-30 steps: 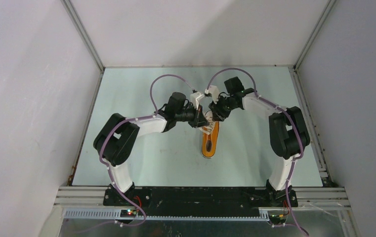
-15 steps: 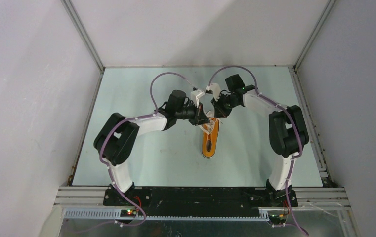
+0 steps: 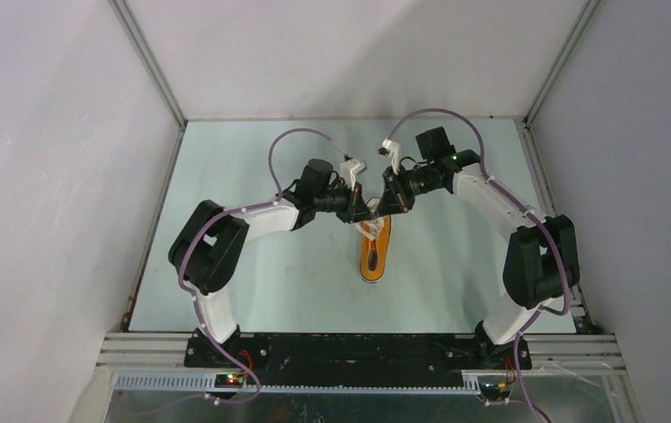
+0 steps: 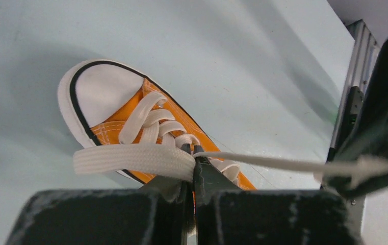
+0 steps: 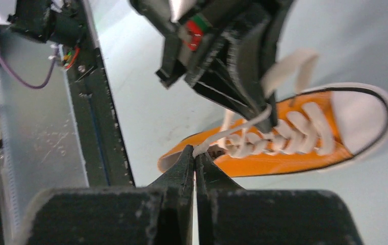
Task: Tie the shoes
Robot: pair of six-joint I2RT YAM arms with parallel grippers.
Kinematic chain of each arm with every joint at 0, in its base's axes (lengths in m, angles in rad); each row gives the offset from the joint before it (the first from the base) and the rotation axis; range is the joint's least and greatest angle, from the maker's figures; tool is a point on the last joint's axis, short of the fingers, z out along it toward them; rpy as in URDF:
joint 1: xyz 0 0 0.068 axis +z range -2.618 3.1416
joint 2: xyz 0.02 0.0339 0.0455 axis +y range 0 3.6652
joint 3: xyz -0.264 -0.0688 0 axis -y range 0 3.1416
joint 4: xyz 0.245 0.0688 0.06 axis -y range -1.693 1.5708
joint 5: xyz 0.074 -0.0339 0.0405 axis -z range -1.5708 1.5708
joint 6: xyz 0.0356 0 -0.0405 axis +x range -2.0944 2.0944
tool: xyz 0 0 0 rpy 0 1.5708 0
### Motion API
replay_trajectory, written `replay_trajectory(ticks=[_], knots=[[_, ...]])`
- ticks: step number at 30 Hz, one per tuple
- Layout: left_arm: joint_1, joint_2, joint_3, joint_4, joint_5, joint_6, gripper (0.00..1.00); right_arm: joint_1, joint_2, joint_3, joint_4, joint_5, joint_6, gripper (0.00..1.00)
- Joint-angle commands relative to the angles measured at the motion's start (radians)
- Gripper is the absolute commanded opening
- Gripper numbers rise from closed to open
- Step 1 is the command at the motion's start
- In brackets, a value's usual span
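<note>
The shoe, a small orange sneaker [image 3: 374,253] with a white toe cap, lies mid-table with its toe toward the far end. Both grippers meet over its laced part. My left gripper [image 3: 368,211] [image 4: 192,151] is shut on a flat white lace [image 4: 130,159] that loops out to its left. From those jaws a thin stretch of lace [image 4: 283,164] runs taut to the right. My right gripper [image 3: 383,208] [image 5: 196,152] is shut on that lace end [image 5: 232,131] high above the sneaker's [image 5: 293,159] laced part. The left gripper's black fingers [image 5: 237,71] hang right in front of it.
The pale green table [image 3: 252,264] is boxed in by grey walls on three sides. Aluminium rails [image 3: 570,291] run along its edges. The black base bar [image 3: 358,348] with both arm mounts lies along the near edge.
My right gripper has shut on the lace end, and the right arm's elbow has swung outward to the right. The left gripper stays shut on its lace in the same place.
</note>
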Motion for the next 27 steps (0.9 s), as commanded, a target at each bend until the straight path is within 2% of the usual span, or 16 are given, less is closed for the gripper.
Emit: replay_trajectory(ticks=[1,7,14,20,27], knots=[[0.010,0.014,0.017,0.014,0.100,-0.045,0.06,0.051,-0.009,-0.022,0.048,-0.143,0.040,0.00],[0.016,0.034,0.009,0.030,0.228,-0.070,0.07,0.112,-0.004,-0.024,0.056,-0.139,-0.131,0.00],[0.018,0.060,0.053,-0.008,0.307,-0.022,0.07,0.158,-0.014,-0.038,0.065,-0.040,-0.375,0.00],[0.024,0.041,0.086,-0.066,0.273,0.043,0.07,0.166,-0.009,-0.042,0.072,0.009,-0.533,0.00],[0.035,0.041,0.101,-0.067,0.262,0.048,0.07,0.177,0.000,-0.043,0.055,0.048,-0.635,0.00]])
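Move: The right hand, lace end pinched, stands above the base side of the left fingertips, which hold a looped lace about 5 cm ahead, 2 cm left and 7 cm below it. The shoe's middle is some 3 cm ahead of the right hand, level sideways, 13 cm down; its toe cap is 8 cm farther out. From the left hand, the shoe's middle lies roughly 2 cm back, 2 cm right and 6 cm down. Turning counter-clockwise, the right hand carries its lace about 4 cm left, back and down behind the back-shifting left grip. ##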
